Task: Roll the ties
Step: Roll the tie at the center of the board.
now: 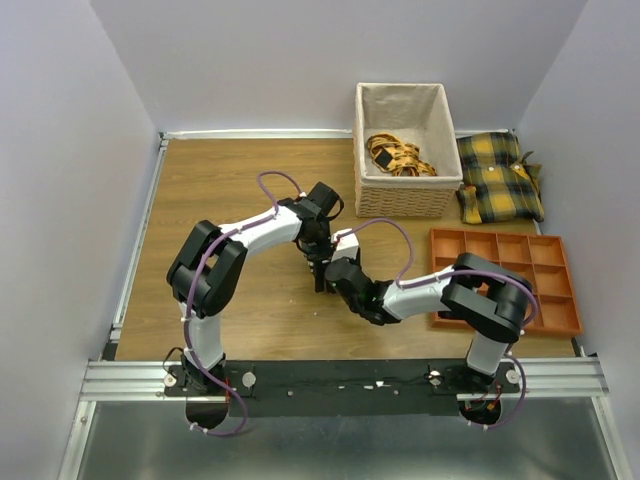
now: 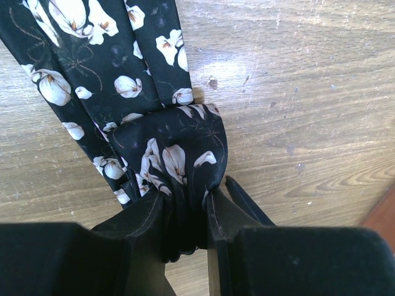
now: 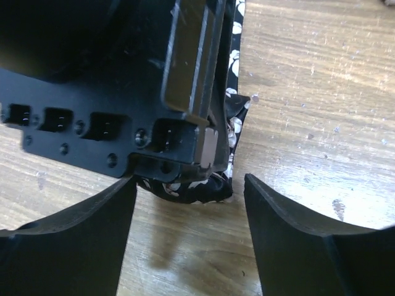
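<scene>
A black tie with white flowers [image 2: 173,142] lies on the wooden table, its strips running up and to the left. One end is folded into a small loop, and my left gripper [image 2: 185,213] is shut on that bunched fabric. In the right wrist view the same fold of tie [image 3: 207,190] peeks out beneath the left gripper's black body [image 3: 123,92]. My right gripper [image 3: 189,177] is open just in front of it, one finger on each side, holding nothing. From above, both grippers [image 1: 325,265] meet at mid-table and cover most of the tie.
A fabric-lined wicker basket [image 1: 405,198] stands at the back right with orange-yellow patterned cloth [image 1: 398,155] inside. Yellow-and-black plaid cushions [image 1: 498,178] lie beside it. An orange compartment tray [image 1: 505,262] sits by the right arm.
</scene>
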You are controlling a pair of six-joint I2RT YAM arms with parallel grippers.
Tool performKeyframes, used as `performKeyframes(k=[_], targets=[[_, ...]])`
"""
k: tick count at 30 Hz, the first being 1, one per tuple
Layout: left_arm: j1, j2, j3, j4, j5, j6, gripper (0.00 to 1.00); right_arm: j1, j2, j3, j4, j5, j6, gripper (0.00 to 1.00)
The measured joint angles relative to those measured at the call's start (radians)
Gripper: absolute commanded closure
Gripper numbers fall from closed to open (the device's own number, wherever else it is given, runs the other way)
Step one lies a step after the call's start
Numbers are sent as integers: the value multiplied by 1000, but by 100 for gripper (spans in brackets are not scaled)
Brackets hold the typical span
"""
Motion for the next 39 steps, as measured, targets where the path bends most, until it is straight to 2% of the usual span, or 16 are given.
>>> performKeyframes(k=[2,6,7,12,13,16,17,19,20,26,35,39], targets=[[0,0,-1,2,3,-1,85,0,19,11,0,1,8,28],[0,-7,-16,17,9,-8,85,0,62,56,-13,13,8,42],[0,-9,-19,20,9,-10,85,0,71,61,-16,22,7,49],[0,-12,-26,23,5,-11,84,0,82,63,-19,47,14,66],[0,-13,-27,23,3,-11,83,0,82,63,-21,50,14,72],[0,-16,-32,27,3,-12,68,0,82,64,-24,50,15,84],[0,-18,-34,30,3,-12,57,0,82,66,-28,50,15,86],[0,-21,-39,34,3,-10,44,0,82,71,-39,50,14,90],[0,-21,-39,31,-3,-10,35,0,82,72,-43,51,15,91],[6,-23,-53,7,-29,0,19,-1,74,55,-47,53,26,95],[8,-34,-54,-27,-40,26,2,0,39,13,-28,32,22,96],[16,-43,-51,-52,-31,59,1,-1,5,-20,-14,-12,12,96]])
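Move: Between the left fingers, already pinched some 1 cm below the hand point, is the black floral tie's roll; its flat tail runs about 6 cm ahead and 3 cm left of that hand, 3 cm lower. The open right hand has the roll about 2 cm ahead, 1 cm left and 2 cm below. From the right hand, the wicker basket stands some 23 cm ahead and 17 cm right, about 3 cm higher. Reaching about 1 cm forward and just over 1 cm down, the right hand brings its open fingers around the near side of the tie roll, closes on it, then draws back roughly 1.5 cm with the grip kept. After the right fingers have closed, the left ones open wide and that hand shifts nearly 3 cm left and about 1 cm back. ##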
